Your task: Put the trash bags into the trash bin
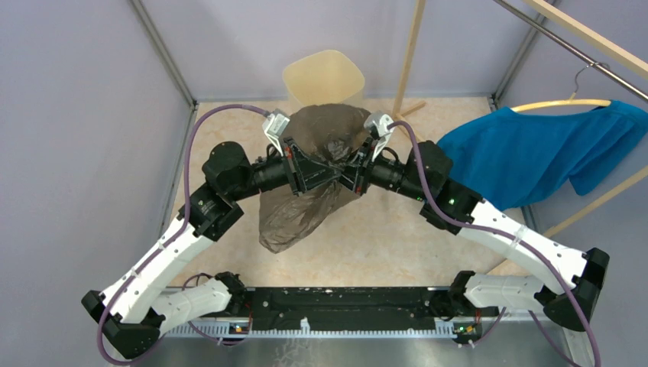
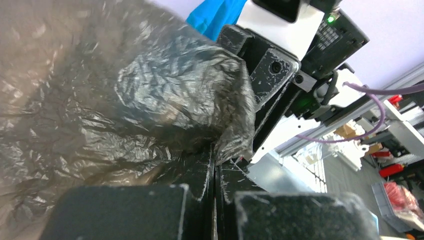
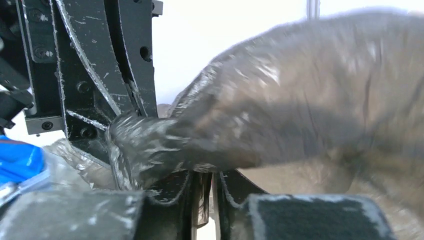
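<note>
The dark grey-brown trash bag [image 1: 321,134] is held up between both grippers, just in front of the cream-beige trash bin [image 1: 325,76]. Its upper part bulges up over the bin's near rim and its lower part hangs down toward the table [image 1: 294,222]. My left gripper [image 1: 325,172] is shut on the bag's film; in the left wrist view [image 2: 215,165] the wrinkled bag [image 2: 150,100] fills the left side. My right gripper [image 1: 353,174] faces it, tips almost touching. In the right wrist view [image 3: 210,185] the jaws are slightly open around a strip of the bag [image 3: 280,120].
A blue cloth garment [image 1: 535,153] hangs on a hanger from a rail at the right, beside the right arm. A wooden post [image 1: 409,53] stands just right of the bin. Grey walls close in the left and back sides.
</note>
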`<state>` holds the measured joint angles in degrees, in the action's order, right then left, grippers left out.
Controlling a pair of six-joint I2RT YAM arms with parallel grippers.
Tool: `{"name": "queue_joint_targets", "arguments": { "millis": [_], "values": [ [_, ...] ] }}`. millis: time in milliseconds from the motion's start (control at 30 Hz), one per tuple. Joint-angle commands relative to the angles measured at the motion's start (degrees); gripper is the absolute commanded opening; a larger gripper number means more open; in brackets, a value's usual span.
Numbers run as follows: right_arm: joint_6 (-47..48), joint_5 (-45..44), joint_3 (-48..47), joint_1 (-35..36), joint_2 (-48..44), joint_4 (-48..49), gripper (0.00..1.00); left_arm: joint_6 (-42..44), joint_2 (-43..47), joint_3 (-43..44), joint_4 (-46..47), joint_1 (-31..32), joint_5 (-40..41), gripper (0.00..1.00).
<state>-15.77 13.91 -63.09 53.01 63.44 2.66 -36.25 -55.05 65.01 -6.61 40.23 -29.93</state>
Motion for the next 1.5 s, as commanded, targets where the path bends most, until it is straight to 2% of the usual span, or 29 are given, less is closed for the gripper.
{"name": "queue_joint_targets", "arguments": {
  "millis": [0, 100, 267, 667, 767, 967, 1100, 1233, 1300, 1467],
  "values": [
    [-4.41, 2.79, 1.49, 0.08, -2.29, 10.58, 0.20, -1.51, 1.02, -1.65, 6.10, 0.21, 4.92, 0.00],
    [-7.98, 4.63, 4.98, 0.07, -3.50, 15.42, 0.29, -1.00, 0.58, -1.74, 6.22, 0.20, 5.50, 0.00],
    [-13.02, 4.23, 9.52, 0.07, -5.69, 19.14, 0.35, 0.02, 0.36, -0.88, 5.58, 0.22, 7.39, 0.00],
    [-23.02, 2.97, 19.81, 0.05, -10.46, 30.45, 0.80, -2.37, 0.93, -4.23, 6.18, 0.20, 10.21, 0.00],
    [-23.80, 1.69, 19.71, 0.06, -8.81, 31.05, 0.84, -4.31, 0.37, -5.57, 9.22, 0.21, 8.73, 0.00],
    [-21.12, -2.22, 16.52, 0.16, -8.14, 19.94, 0.86, -4.39, -0.06, -5.94, 8.81, 0.23, 9.12, 0.00],
    [-18.58, -5.97, 13.86, 0.18, -11.75, 3.66, 0.88, -2.70, 0.20, -6.14, 4.56, 0.23, 11.82, 0.00],
    [-17.83, -7.39, 14.21, 0.16, -16.02, -8.71, 0.98, -1.99, 0.37, -8.31, 3.27, 0.23, 13.32, 0.00],
    [-18.56, -8.51, 14.39, 0.16, -17.09, -13.90, 0.99, -2.18, 0.05, -9.47, 3.61, 0.20, 13.76, 0.00],
    [-19.32, -13.41, 15.60, 2.98, -17.68, -19.85, 0.99, -3.07, -1.42, -10.78, 5.15, 0.20, 13.96, 0.00]
  ]
}}
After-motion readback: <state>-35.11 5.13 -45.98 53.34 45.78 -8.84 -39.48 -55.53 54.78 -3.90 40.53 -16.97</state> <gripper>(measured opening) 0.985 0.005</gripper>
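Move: Both my hands meet at the gathered rim of the trash bag. Its body sags some 10 cm below, about 5 cm ahead and 3 cm left of my left hand, 6 cm left of my right. The trash bin stands roughly 35 cm ahead and 3 cm left of my left hand, about 20 cm lower; the wooden stand foot is some 42 cm ahead and 19 cm right of my right hand, at table level. I spread my right fingers, barely parted at first, wide open to let go of the rim, easing back about 4 cm. Then I drop that hand some 8 cm and draw it off to the right, tipping it down about 20 degrees beside the hanging bag. My left hand keeps its pinch, waits, then goes about 4 cm forward and sinks 7 cm. ##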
